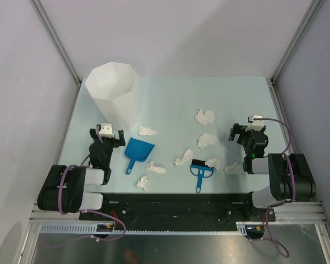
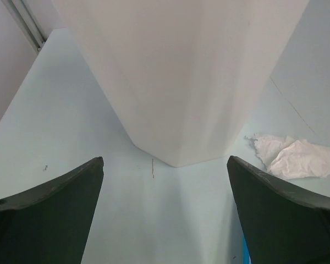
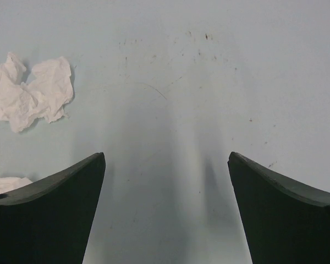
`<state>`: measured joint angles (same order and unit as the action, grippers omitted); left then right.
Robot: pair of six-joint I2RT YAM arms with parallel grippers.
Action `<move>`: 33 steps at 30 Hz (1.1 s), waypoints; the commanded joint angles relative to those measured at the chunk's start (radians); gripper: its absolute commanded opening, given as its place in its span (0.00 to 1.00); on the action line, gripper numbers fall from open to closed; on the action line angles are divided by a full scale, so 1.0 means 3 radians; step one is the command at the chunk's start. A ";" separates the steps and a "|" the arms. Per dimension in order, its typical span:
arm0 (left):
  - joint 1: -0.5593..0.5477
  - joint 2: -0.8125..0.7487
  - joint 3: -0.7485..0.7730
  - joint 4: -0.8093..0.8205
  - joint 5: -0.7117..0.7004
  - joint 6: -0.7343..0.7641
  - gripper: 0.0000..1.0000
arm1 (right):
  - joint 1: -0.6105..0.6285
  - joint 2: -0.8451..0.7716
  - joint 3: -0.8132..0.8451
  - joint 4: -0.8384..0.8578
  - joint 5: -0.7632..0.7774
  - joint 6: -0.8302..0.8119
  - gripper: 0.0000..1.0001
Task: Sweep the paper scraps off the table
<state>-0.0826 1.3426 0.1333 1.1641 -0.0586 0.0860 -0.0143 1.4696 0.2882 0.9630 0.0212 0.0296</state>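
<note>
Several crumpled white paper scraps lie across the middle of the pale green table (image 1: 170,99), among them one (image 1: 204,116) at the back right, one (image 1: 207,139) nearer, one (image 1: 147,131) beside the bin, and one (image 1: 142,182) by the front rail. My left gripper (image 1: 106,135) (image 2: 165,162) stands open over bare table, facing the bin's base, with a scrap (image 2: 294,157) off to its right. Over bare table at the right, my right gripper (image 1: 247,131) (image 3: 166,159) is also open, and a scrap (image 3: 30,93) lies ahead to its left.
A tall white faceted bin (image 1: 111,93) (image 2: 181,71) stands at the back left, close ahead of the left gripper. A blue dustpan (image 1: 138,149) lies right of that gripper. A blue hand brush (image 1: 201,170) lies near the front, among scraps. Grey walls enclose the table.
</note>
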 commanded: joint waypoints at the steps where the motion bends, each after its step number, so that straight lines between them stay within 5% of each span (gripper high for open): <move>1: 0.0020 -0.0006 0.0092 0.0118 -0.0071 -0.0098 1.00 | 0.0012 0.0005 0.0077 0.0108 0.0067 -0.0012 1.00; 6: 0.0020 -0.0016 0.0092 0.0118 -0.0071 -0.0098 1.00 | 0.0189 -0.0408 0.0179 -0.0223 0.0536 -0.0001 1.00; 9: 0.0020 -0.0062 0.0108 0.0123 -0.0055 -0.0082 1.00 | 0.0278 -0.0801 0.0439 -0.1111 0.0636 0.0344 1.00; 12: 0.0025 -0.0394 0.0281 -0.0639 -0.0030 -0.0082 1.00 | 0.0349 -0.1220 0.0695 -0.1838 0.0355 0.0642 0.89; 15: 0.0020 -0.0920 0.0445 -0.1281 0.0404 0.0198 1.00 | 0.0732 -0.1538 0.0976 -0.2651 0.0618 0.0827 0.84; 21: 0.0020 -0.1397 0.1099 -0.3629 0.0970 0.0592 1.00 | 0.1882 -0.1652 0.1488 -0.4587 0.1299 0.1378 0.79; 24: 0.0020 -0.1575 0.1401 -0.4348 0.1258 0.0639 0.99 | 0.2485 -0.1514 0.1570 -0.5217 0.1422 0.1920 0.77; 30: 0.0015 -0.1617 0.1667 -0.4928 0.1545 0.0624 0.98 | 0.3406 -0.1064 0.1591 -0.5553 0.1367 0.2254 0.75; 33: 0.0015 -0.1592 0.1759 -0.5046 0.1545 0.0628 0.98 | 0.3255 -0.0834 0.1586 -0.5592 0.1136 0.2360 0.71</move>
<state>-0.0826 0.8642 0.5999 -0.1925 0.3344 0.2478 0.9928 1.1645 0.7334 -0.6174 0.3874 0.6403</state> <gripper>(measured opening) 0.982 0.751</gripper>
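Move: The brush lies about 19 cm back and 18 cm left of the right hand, some 8 cm below it. One scrap touches the right end of its bristles, 14 cm back and 13 cm left of that hand; another lies 11 cm back and 25 cm left. From the left hand, the dustpan is roughly 8 cm back, 11 cm right and 11 cm down, with a scrap 16 cm right and 1 cm ahead; the white bin stands 10 cm ahead, 4 cm right. Lift the right gripper some 13 cm, then swing it about 20 cm left and 20 cm back and down again towards the brush, tipping the fingers down by about 40 degrees and closing them by a quarter. Meanwhile raise the open left gripper, then draw it back and right towards the dustpan, tilting down and turning clockwise. ##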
